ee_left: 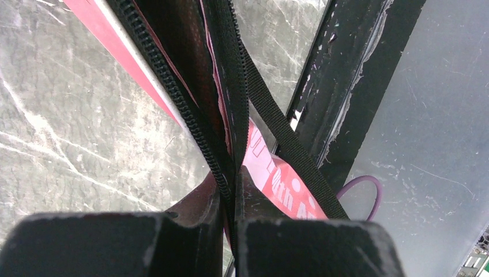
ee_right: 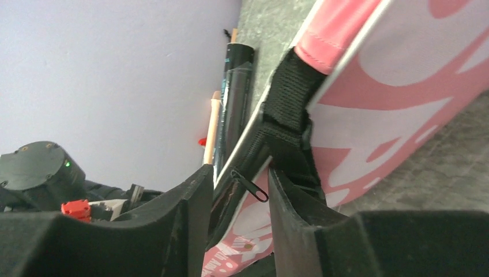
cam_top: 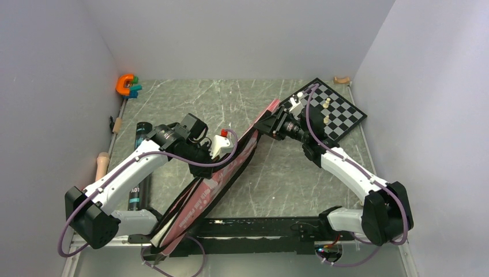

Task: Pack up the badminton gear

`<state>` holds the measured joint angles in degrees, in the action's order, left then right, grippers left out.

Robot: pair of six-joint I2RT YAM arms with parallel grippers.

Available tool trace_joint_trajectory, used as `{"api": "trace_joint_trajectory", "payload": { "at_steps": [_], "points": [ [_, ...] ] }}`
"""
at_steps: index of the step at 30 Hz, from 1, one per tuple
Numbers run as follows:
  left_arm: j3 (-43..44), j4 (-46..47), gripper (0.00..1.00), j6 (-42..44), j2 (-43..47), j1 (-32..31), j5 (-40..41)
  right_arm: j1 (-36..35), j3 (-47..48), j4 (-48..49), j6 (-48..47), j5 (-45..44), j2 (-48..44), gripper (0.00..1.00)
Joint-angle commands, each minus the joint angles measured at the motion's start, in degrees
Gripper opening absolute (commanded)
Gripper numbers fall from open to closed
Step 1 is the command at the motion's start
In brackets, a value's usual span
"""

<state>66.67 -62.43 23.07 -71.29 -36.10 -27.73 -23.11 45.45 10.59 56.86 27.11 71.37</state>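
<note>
The pink racket bag (cam_top: 214,183) lies on its edge, running diagonally from the near left to the middle back. My left gripper (cam_top: 214,149) is at its middle. In the left wrist view that gripper (ee_left: 233,186) is shut on the bag's black zipper edge (ee_left: 196,121), beside the black strap (ee_left: 288,144). My right gripper (cam_top: 272,123) is at the bag's far end. Its jaws (ee_right: 239,179) stand apart, with the zipper pull (ee_right: 252,186) and the bag's edge between them. The long dark tube (cam_top: 138,167) lies along the left wall and also shows as the tube (ee_right: 235,92).
A chessboard (cam_top: 340,112) with pale pieces sits at the back right, just behind the right arm. An orange C-shaped toy (cam_top: 124,85) is in the back left corner. Wooden pegs (cam_top: 102,164) lie by the left wall. A black rail (cam_top: 259,228) runs along the near edge.
</note>
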Motion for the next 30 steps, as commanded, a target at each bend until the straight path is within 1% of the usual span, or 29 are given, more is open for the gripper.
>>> {"api": "trace_joint_trajectory", "payload": {
  "at_steps": [1,6,14,22,30],
  "points": [
    [2.37,-0.23,0.0,1.01,1.77,-0.09,-4.1,0.14,-0.13,8.1,0.78,4.03,-0.16,0.41],
    [2.92,-0.44,0.0,1.03,1.35,-0.03,-4.21,0.16,-0.79,8.13,0.56,4.96,-0.37,0.32],
    [3.2,-0.59,0.0,0.86,1.15,-0.07,-4.05,0.11,-1.97,8.89,1.05,6.54,-0.69,0.2],
    [3.26,-0.6,0.0,0.84,1.02,-0.09,-3.65,0.13,-3.5,9.11,1.81,7.46,-2.84,0.19],
    [3.44,-0.56,0.0,0.58,0.8,-0.04,-3.28,0.15,-4.04,8.05,1.83,7.36,-4.09,0.11]
  ]
}}
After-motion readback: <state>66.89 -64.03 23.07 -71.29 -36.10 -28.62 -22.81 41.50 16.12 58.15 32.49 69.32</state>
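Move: The zipper pull hangs right between the right hand's open fingertips, about 1 cm ahead and 1 cm left. The black strap loop on the bag sits some 3 cm farther out and 1 cm right of that hand; the bag's pink tip is about 8 cm ahead and 6 cm right. From the left hand, which already pinches the bag's middle, the pull lies roughly 16 cm ahead, 16 cm right and 5 cm higher. Closing as it goes, the right hand narrows its fingers from nearly half open to almost shut on the zipper pull, easing back about 2 cm along the zipper towards the left hand's hold while turning some 5 degrees counter-clockwise. The left hand stays put and keeps the bag's middle pinched to steady it. ##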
